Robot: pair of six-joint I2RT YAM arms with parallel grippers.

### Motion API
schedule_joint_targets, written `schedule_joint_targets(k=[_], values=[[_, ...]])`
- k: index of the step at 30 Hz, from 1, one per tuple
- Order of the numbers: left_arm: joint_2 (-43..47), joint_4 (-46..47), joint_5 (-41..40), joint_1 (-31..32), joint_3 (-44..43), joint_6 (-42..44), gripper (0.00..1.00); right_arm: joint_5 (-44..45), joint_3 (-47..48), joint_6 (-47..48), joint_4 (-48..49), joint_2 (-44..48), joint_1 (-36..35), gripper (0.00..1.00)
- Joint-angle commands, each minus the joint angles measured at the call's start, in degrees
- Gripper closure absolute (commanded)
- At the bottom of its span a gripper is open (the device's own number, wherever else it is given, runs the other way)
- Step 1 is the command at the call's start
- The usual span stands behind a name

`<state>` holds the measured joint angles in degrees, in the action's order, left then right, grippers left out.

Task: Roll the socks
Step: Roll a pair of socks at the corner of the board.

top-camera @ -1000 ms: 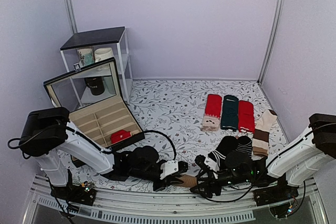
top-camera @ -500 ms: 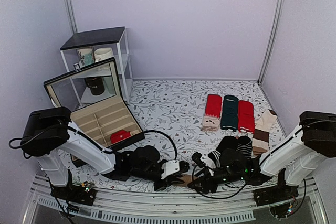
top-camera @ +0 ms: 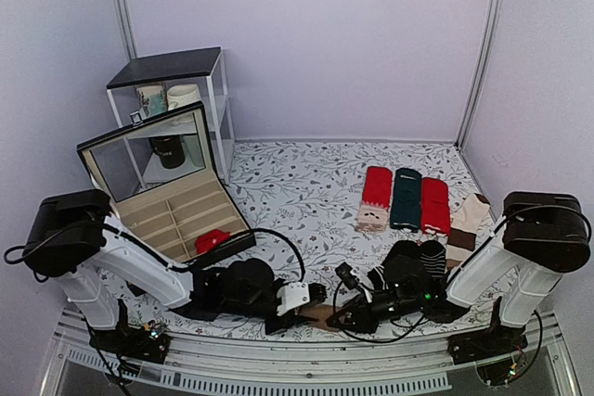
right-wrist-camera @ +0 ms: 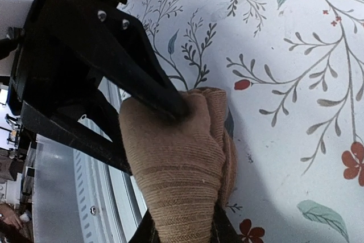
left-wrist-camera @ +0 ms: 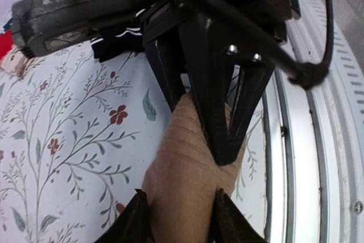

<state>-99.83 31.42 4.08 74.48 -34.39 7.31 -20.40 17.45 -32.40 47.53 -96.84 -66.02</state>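
Note:
The socks (top-camera: pixel 325 315) are a small tan-brown knitted roll lying on the flowered cloth by the table's near rail, between my two grippers. My left gripper (top-camera: pixel 302 308) reaches it from the left. In the left wrist view its fingers flank the roll (left-wrist-camera: pixel 182 163) and touch both sides, at the left gripper (left-wrist-camera: pixel 181 220). My right gripper (top-camera: pixel 342 314) meets it from the right. In the right wrist view the roll (right-wrist-camera: pixel 170 163) is pinched between that gripper's (right-wrist-camera: pixel 182 234) jaws, and the left fingers (right-wrist-camera: pixel 142 78) press on its far end.
An open box (top-camera: pixel 176 215) holding a small red roll (top-camera: pixel 213 240) stands at the left, with a shelf unit (top-camera: pixel 172 90) behind it. Flat red (top-camera: pixel 376 187), dark green (top-camera: pixel 406 197) and red (top-camera: pixel 434 203) socks lie at back right, black striped socks (top-camera: pixel 408 257) nearer. The metal rail (top-camera: pixel 278 359) runs along the near edge.
My right arm has slid left until its gripper reached the brown roll, and its jaws have closed on it. The left arm has stayed on the roll.

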Motion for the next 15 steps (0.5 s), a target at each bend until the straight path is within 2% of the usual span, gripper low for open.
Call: schedule_joint_targets(k=[1,2,4,5,10,15], values=[[7.4,-3.4,-10.0,1.3,4.1,7.9,0.58,-2.3,0.1,-4.6,-8.2,-6.0,0.7,0.91],[9.5,-3.1,-9.6,1.4,4.6,10.2,0.58,-2.6,0.3,-5.0,-8.7,-6.6,0.9,0.91],[12.3,-4.1,-7.4,1.4,4.9,13.7,0.43,-3.4,0.6,-5.5,-9.1,-7.9,1.3,0.92],[13.0,-4.7,-6.8,1.5,5.1,15.8,0.41,-3.9,0.8,-5.7,-9.4,-8.3,1.5,0.92],[12.5,-5.0,-5.5,2.6,6.7,21.5,0.4,-5.4,1.3,-6.2,-11.5,-9.6,2.1,0.92],[9.4,-9.2,-3.6,3.0,4.0,24.5,0.38,-5.5,1.6,-6.2,-14.0,-9.4,2.4,0.92]])
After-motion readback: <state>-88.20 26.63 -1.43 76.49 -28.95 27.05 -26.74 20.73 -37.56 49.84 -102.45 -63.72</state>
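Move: The brown sock pair is already between the two hands, near the front edge: its middle is about 2 cm right of the left hand point and 1 cm below, and about 2 cm left of the right hand, level with it. The black striped socks lie some 15 cm right of the right hand and 9 cm ahead. From the left hand, the red sock roll in the box is about 21 cm left and 16 cm ahead. The brown sock's left end comes free of the left fingers, which go on opening as that hand rises about 4.5 cm and backs off to the left, rolling some 20 degrees, then dips 2 cm, still wide open. The sock's other end stays pinched in the right fingers, which ease roughly 1 cm left and tilt slightly. ##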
